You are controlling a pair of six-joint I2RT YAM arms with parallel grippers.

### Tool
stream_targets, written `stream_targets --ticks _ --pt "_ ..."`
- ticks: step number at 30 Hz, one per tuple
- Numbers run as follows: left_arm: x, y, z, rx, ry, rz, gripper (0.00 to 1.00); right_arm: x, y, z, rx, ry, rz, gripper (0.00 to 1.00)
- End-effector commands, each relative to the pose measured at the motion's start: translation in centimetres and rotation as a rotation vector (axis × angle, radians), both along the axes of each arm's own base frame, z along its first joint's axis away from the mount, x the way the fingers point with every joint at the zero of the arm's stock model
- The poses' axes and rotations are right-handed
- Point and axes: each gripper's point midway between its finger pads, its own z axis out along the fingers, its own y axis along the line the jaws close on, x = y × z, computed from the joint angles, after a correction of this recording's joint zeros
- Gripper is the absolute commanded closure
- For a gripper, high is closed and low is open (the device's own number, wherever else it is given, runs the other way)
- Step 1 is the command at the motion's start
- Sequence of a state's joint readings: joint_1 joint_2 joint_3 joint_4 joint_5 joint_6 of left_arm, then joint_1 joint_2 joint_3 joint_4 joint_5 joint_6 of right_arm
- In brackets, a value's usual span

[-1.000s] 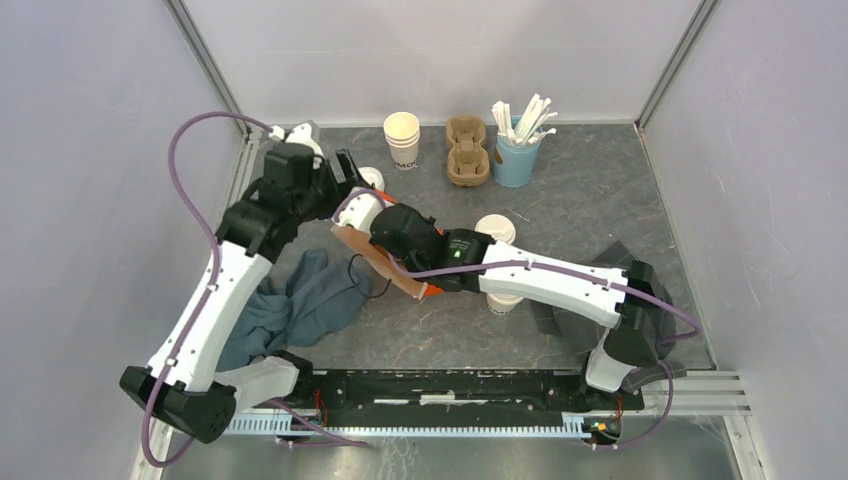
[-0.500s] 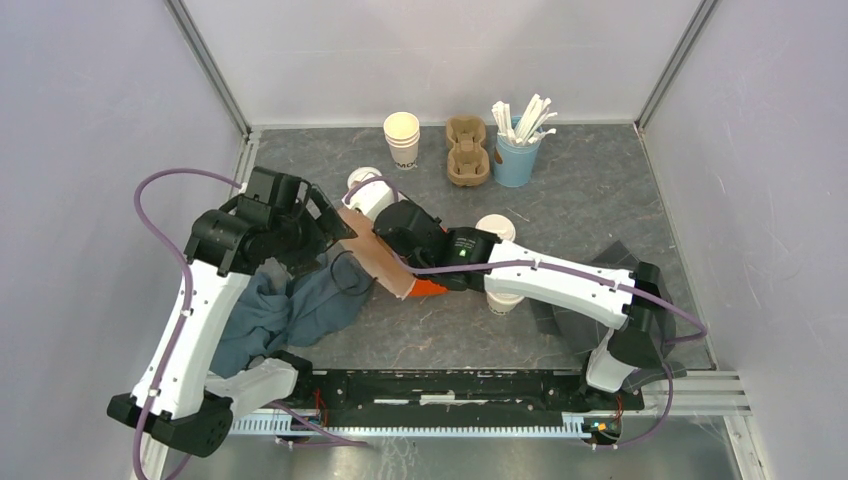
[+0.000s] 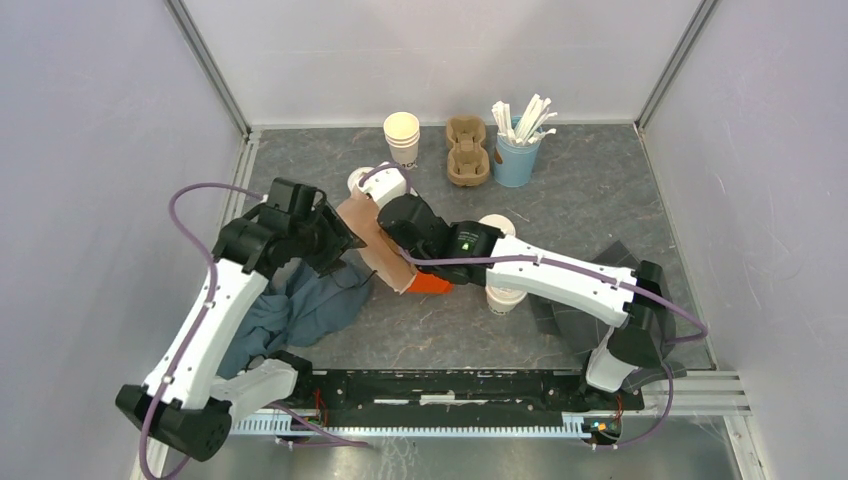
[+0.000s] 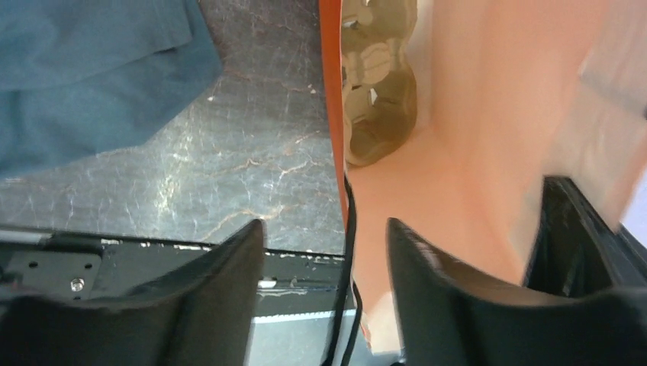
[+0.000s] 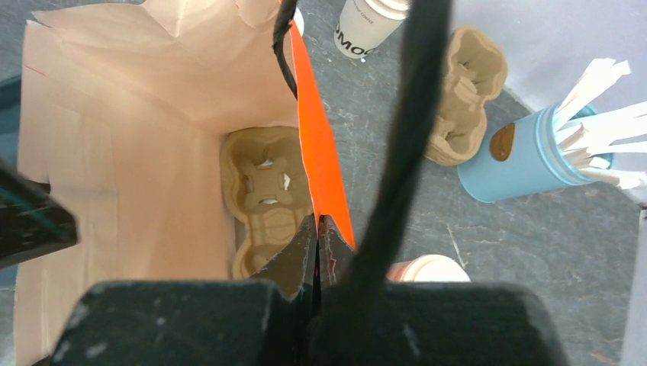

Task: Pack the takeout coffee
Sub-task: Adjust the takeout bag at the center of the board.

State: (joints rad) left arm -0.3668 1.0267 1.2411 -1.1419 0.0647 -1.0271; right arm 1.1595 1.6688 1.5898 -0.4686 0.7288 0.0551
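An orange paper bag (image 3: 375, 245) with a brown inside stands open at the table's middle. A pulp cup carrier (image 5: 263, 198) lies at its bottom. My right gripper (image 5: 317, 227) is shut on the bag's orange wall (image 5: 320, 168), beside a black cord handle (image 5: 404, 152). My left gripper (image 4: 324, 236) is open at the opposite rim, with the orange edge (image 4: 329, 114) and a black cord (image 4: 347, 267) running between its fingers. One takeout coffee (image 3: 497, 228) shows behind my right arm. Another takeout coffee (image 3: 503, 300) sits partly under it.
At the back stand a stack of lidless cups (image 3: 402, 138), spare pulp carriers (image 3: 467, 150) and a blue cup of stirrers (image 3: 516, 150). White lids (image 3: 356, 181) lie behind the bag. A blue cloth (image 3: 290, 310) is bunched near my left arm, and a dark sheet (image 3: 600, 260) lies right.
My left gripper has swung from behind the bag round to its left rim. The bag has tipped, still in my right gripper.
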Motion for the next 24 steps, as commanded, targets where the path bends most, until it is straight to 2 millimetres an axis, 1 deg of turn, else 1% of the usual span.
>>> stream_targets --ticks 1,3,5,6,8,9,12,13,14,15,16,17,18,19,20,21,22,23,24 --pt "3.1 -1.4 -0.3 -0.034 -0.086 -0.020 0.45 0.2 -0.2 3.1 0.172 0.023 -0.033 1.00" --pt "3.5 -1.0 -1.1 0.008 -0.085 -0.030 0.51 0.4 -0.5 2.8 0.224 0.056 -0.041 1.00" --pt "3.9 -0.7 -1.2 0.046 -0.092 -0.045 0.68 0.6 -0.7 3.1 0.275 0.060 -0.038 1.00" --pt "4.3 -0.5 -0.7 0.065 -0.110 -0.053 0.75 0.7 -0.7 3.3 0.292 0.057 -0.035 1.00" --pt "5.5 -0.5 1.4 0.095 -0.179 -0.083 0.91 0.8 -0.7 3.9 0.340 0.047 -0.040 1.00" --pt "6.4 -0.1 3.1 0.130 -0.228 -0.082 0.97 0.9 -0.7 4.0 0.372 0.054 -0.045 1.00" --pt "8.6 0.2 8.4 0.218 -0.316 -0.144 0.98 1.1 -0.5 4.8 0.473 0.092 -0.069 1.00" --pt "9.2 0.0 11.4 0.225 -0.367 -0.166 0.98 1.0 -0.6 4.9 0.506 0.110 -0.079 1.00" --pt "9.5 -0.5 12.6 0.227 -0.375 -0.205 0.98 0.7 -0.6 5.1 0.545 0.129 -0.082 1.00" --pt "9.9 -1.2 13.0 0.231 -0.356 -0.240 0.98 0.3 -0.7 5.0 0.585 0.149 -0.090 1.00" --pt "9.7 -1.7 13.3 0.234 -0.337 -0.265 0.98 -0.1 -1.1 4.2 0.635 0.173 -0.113 1.00" --pt "9.4 -2.4 12.9 0.244 -0.313 -0.291 0.98 -0.3 -1.5 3.1 0.684 0.192 -0.132 1.00" --pt "9.1 -3.2 11.6 0.266 -0.281 -0.323 0.98 -0.5 -2.1 1.4 0.734 0.213 -0.148 1.00" --pt "9.0 -3.9 9.7 0.294 -0.246 -0.363 0.98 -0.6 -2.8 -0.8 0.767 0.235 -0.171 1.00" --pt "9.1 -4.3 7.3 0.313 -0.200 -0.387 0.98 -0.4 -2.7 -1.9 0.805 0.245 -0.160 1.00" --pt "9.1 -4.4 5.8 0.317 -0.155 -0.398 0.98 -0.5 -2.3 -3.4 0.817 0.287 -0.145 1.00" --pt "9.1 -4.8 6.0 0.307 -0.147 -0.408 0.98 -0.6 -1.7 -3.8 0.817 0.338 -0.121 1.00" --pt "9.1 -5.3 7.4 0.296 -0.179 -0.407 0.98 -0.6 -1.3 -3.1 0.808 0.345 -0.098 1.00" --pt "9.0 -5.5 9.0 0.298 -0.233 -0.400 0.98 -0.6 -1.1 -2.0 0.792 0.316 -0.067 1.00"
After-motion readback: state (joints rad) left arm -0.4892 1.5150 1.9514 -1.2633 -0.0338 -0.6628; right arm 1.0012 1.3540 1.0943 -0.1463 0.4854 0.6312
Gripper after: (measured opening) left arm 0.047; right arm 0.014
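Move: Between the left hand's open fingers runs the takeout bag's near-left rim, about 3 cm ahead and 3 cm lower; the cup carrier inside the bag lies some 14 cm to the right, 9 cm ahead and 18 cm down. From the right hand, already pinching the far rim, that near-left rim is roughly 8 cm left, 5 cm back and 5 cm lower; one lidded cup stands 11 cm right and 9 cm ahead, about 22 cm down. Closing on the near-left rim as it eases about 3 cm forward and down, the left hand pinches the bag, swings the rim forward and up some 15 cm, then comes part way back down and to the right. The right hand keeps its grip on the far rim, rises slightly, then draws right and down while rolling its left side up nearly 40 degrees. ##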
